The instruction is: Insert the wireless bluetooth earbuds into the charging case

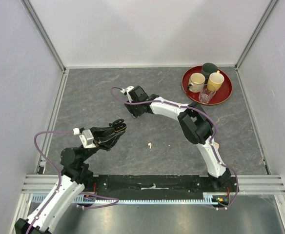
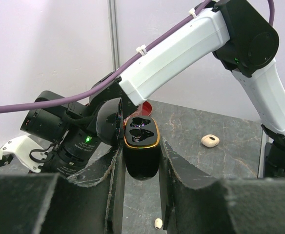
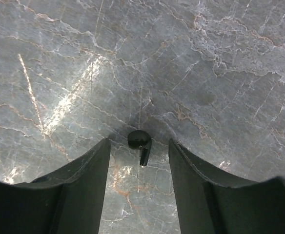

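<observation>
My left gripper (image 2: 140,147) is shut on a black charging case (image 2: 141,161) with a gold rim, held off the table with its lid (image 2: 111,122) open; in the top view this gripper (image 1: 118,126) is left of centre. My right gripper (image 3: 139,146) points down at the table with its jaws open. One black earbud (image 3: 138,138) lies between the fingers, touching neither. The top view shows the right gripper (image 1: 134,111) just beyond the left one. A cream-white earbud (image 1: 150,145) lies on the table; it also shows below the case as a small white earbud (image 2: 157,223).
A red tray (image 1: 184,84) at the back right carries a cream mug (image 1: 197,81), a yellow cup (image 1: 215,80), a glass (image 1: 206,94) and a dark cup (image 1: 209,68). A small cream-white object (image 2: 210,141) lies by the right arm's base. White walls close in the table.
</observation>
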You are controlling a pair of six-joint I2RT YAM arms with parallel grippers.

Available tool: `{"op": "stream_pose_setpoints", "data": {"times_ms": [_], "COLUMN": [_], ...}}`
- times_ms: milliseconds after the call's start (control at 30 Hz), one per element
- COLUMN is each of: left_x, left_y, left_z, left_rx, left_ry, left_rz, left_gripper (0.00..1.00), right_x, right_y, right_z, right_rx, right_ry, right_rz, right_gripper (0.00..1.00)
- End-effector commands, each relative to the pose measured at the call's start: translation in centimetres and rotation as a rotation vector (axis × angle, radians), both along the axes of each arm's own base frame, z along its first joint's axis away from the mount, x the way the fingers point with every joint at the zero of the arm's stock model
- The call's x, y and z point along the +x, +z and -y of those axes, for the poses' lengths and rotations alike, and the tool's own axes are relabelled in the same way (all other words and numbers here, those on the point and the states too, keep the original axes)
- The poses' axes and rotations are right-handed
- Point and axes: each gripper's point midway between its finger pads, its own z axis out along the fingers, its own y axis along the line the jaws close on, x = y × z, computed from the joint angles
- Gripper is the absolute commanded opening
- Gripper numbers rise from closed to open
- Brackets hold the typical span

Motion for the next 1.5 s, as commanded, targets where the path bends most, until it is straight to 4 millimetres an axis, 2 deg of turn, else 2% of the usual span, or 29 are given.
{"op": "stream_pose_setpoints", "data": {"times_ms": [0,67,100,167,533,867,967,1167,1300,1467], "left_x": [-0.1,-0.1,0.0,0.1,0.1,0.0,0.0,-0.1,-0.1,-0.1], "left_y": [1.2,1.0,1.0,0.9,0.7,0.7,0.7,0.7,0.8,0.8], "left_z": [-0.3,-0.3,-0.3,-0.3,-0.3,-0.3,-0.3,-0.3,-0.3,-0.3], "left_rx": [-0.012,-0.010,-0.012,-0.015,-0.016,-0.019,-0.019,-0.022,-0.023,-0.023], "left_ry": [0.020,0.019,0.020,0.024,0.025,0.018,0.018,0.015,0.017,0.017], "left_rz": [0.059,0.052,0.053,0.049,0.048,0.044,0.046,0.046,0.047,0.047], "left_gripper": [0.02,0.02,0.02,0.02,0.02,0.02,0.02,0.02,0.02,0.02], "right_x": [1.2,1.3,1.2,1.1,0.8,0.9,1.0,1.1,1.4,1.6], "right_y": [0.5,0.4,0.3,-0.1,-1.2,-1.1,-0.8,-0.1,1.3,3.0], "right_z": [-0.4,-0.5,-0.5,-0.6,0.2,0.2,0.2,0.3,0.1,-0.7], "right_rx": [-0.026,-0.029,-0.028,-0.036,-0.075,-0.080,-0.076,-0.071,-0.033,0.044], "right_ry": [-0.001,0.000,0.004,0.009,0.004,0.000,-0.004,-0.022,-0.053,-0.073], "right_rz": [0.042,0.040,0.037,0.030,0.009,0.012,0.015,0.028,0.043,0.068], "right_gripper": [0.57,0.57,0.50,0.45,0.43,0.34,0.27,0.23,0.19,0.19]}}
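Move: The last black earbud lies almost between the right hand's open fingertips, about 1 cm ahead, level sideways and roughly 1 cm below the finger point. A white earbud lies some 17 cm back and 6 cm to the right of that hand, also on the table. The open charging case in the left gripper is about 24 cm back, 6 cm left and 26 cm higher. From the left hand, the black earbud is some 24 cm ahead, 6 cm right and 27 cm down. Forward by only about half a centimetre, with a similarly slight creep to the left, the right hand settles over the black earbud, keeping its fingers slanted down at the table. It then holds nearly still while the fingers close in two stages, from over half open to about a quarter, pinching the earbud's round head from both sides; the grip effort rises as they meet it. ##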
